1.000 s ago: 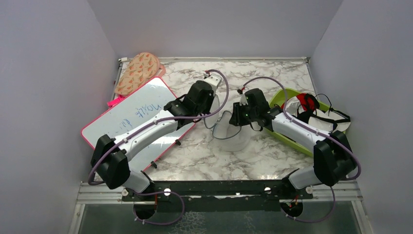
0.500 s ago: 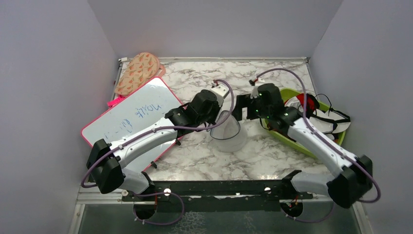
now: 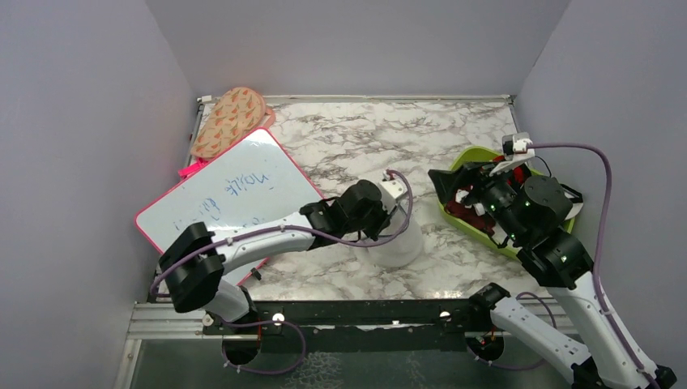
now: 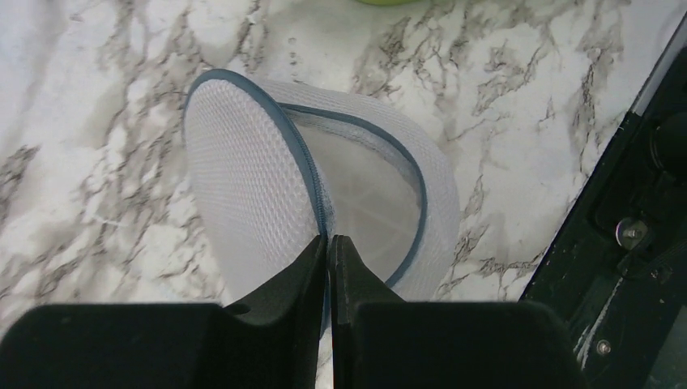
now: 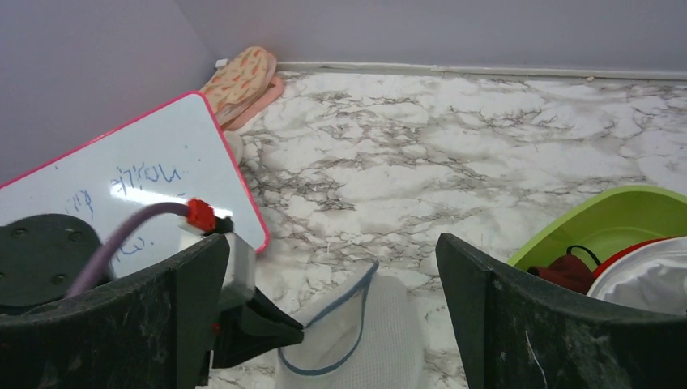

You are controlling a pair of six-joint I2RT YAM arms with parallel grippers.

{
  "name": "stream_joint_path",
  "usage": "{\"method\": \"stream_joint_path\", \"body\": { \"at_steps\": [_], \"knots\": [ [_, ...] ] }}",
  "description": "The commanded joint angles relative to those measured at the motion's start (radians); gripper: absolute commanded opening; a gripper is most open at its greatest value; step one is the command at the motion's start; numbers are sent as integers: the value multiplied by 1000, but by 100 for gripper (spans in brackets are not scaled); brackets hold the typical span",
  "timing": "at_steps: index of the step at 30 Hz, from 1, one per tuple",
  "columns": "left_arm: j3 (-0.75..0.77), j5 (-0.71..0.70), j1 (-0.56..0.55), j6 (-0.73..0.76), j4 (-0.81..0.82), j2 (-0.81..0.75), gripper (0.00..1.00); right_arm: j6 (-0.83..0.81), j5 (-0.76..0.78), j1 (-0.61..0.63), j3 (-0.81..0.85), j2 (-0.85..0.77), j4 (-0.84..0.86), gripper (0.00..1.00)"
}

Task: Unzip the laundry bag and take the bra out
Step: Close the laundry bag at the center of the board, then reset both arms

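Observation:
The laundry bag (image 3: 398,245) is a white mesh drum with a blue-grey zipper rim, standing on the marble near the table's middle. Its lid stands open and the inside looks white and empty in the left wrist view (image 4: 243,178). My left gripper (image 3: 387,217) is shut on the bag's rim at the zipper edge (image 4: 328,243). My right gripper (image 3: 466,185) is wide open and empty, raised above the lime-green tray's left end, with the bag below it (image 5: 381,340). No black bra shows clearly; only a thin black strap (image 5: 580,252) lies on the dark red cloth.
The lime-green tray (image 3: 474,154) at the right holds a dark red cloth (image 5: 567,271) and a white cloth (image 5: 656,279); my right arm hides most of it from above. A pink-edged whiteboard (image 3: 235,190) lies at the left, a patterned slipper (image 3: 229,120) at the back left.
My right arm has risen and pulled back right, from beside the bag to above the tray. My left gripper has dragged the bag nearer and to the right.

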Motion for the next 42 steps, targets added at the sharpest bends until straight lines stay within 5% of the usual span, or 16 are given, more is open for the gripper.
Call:
{"method": "stream_joint_path", "body": {
  "at_steps": [1,8,17,27,29,34,38,42],
  "knots": [
    [22,94,-33,-7,114,137,0,-22,7,-2,19,-33,-52,98],
    [11,135,-67,-73,121,224,2,-24,-24,-3,27,-64,-92,98],
    [56,46,-65,-95,12,163,57,-71,-73,-2,64,-57,-141,99],
    [83,121,8,-104,45,-5,86,-158,-39,-2,147,-32,-165,100],
    [100,196,65,-132,49,-32,98,-171,-27,-2,164,-20,-170,100],
    [174,324,262,-173,71,-149,99,-212,-5,-2,211,-2,-149,100],
    [397,110,333,-74,-61,-237,99,-239,17,-2,305,25,-146,100],
    [504,-116,335,19,-30,-345,99,-257,21,-2,383,46,-125,100]
  ]
}}
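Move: The left hand has the blue zip edge of the laundry bag's lid in its shut fingers; the middle of the bag they are closing lies about 5 cm to its right, 4 cm ahead and some 10 cm below. The whiteboard's middle is roughly 37 cm left and 9 cm ahead, the green basket about 34 cm right and 12 cm ahead. From the open right hand, the bag is some 14 cm left, 3 cm ahead and 28 cm below. Still pinching the lid's zip edge, the left hand lowers about 7 cm while easing back and to the right, laying the lid down over the bag's mouth towards its near side, then spreads its fingers wide, lets go and rises more than 30 cm clear, swinging forward and left with the wrist rolling some 30 degrees. The right hand, empty and wide open, draws back a couple of centimetres and then climbs about 8 cm, taking no part. ##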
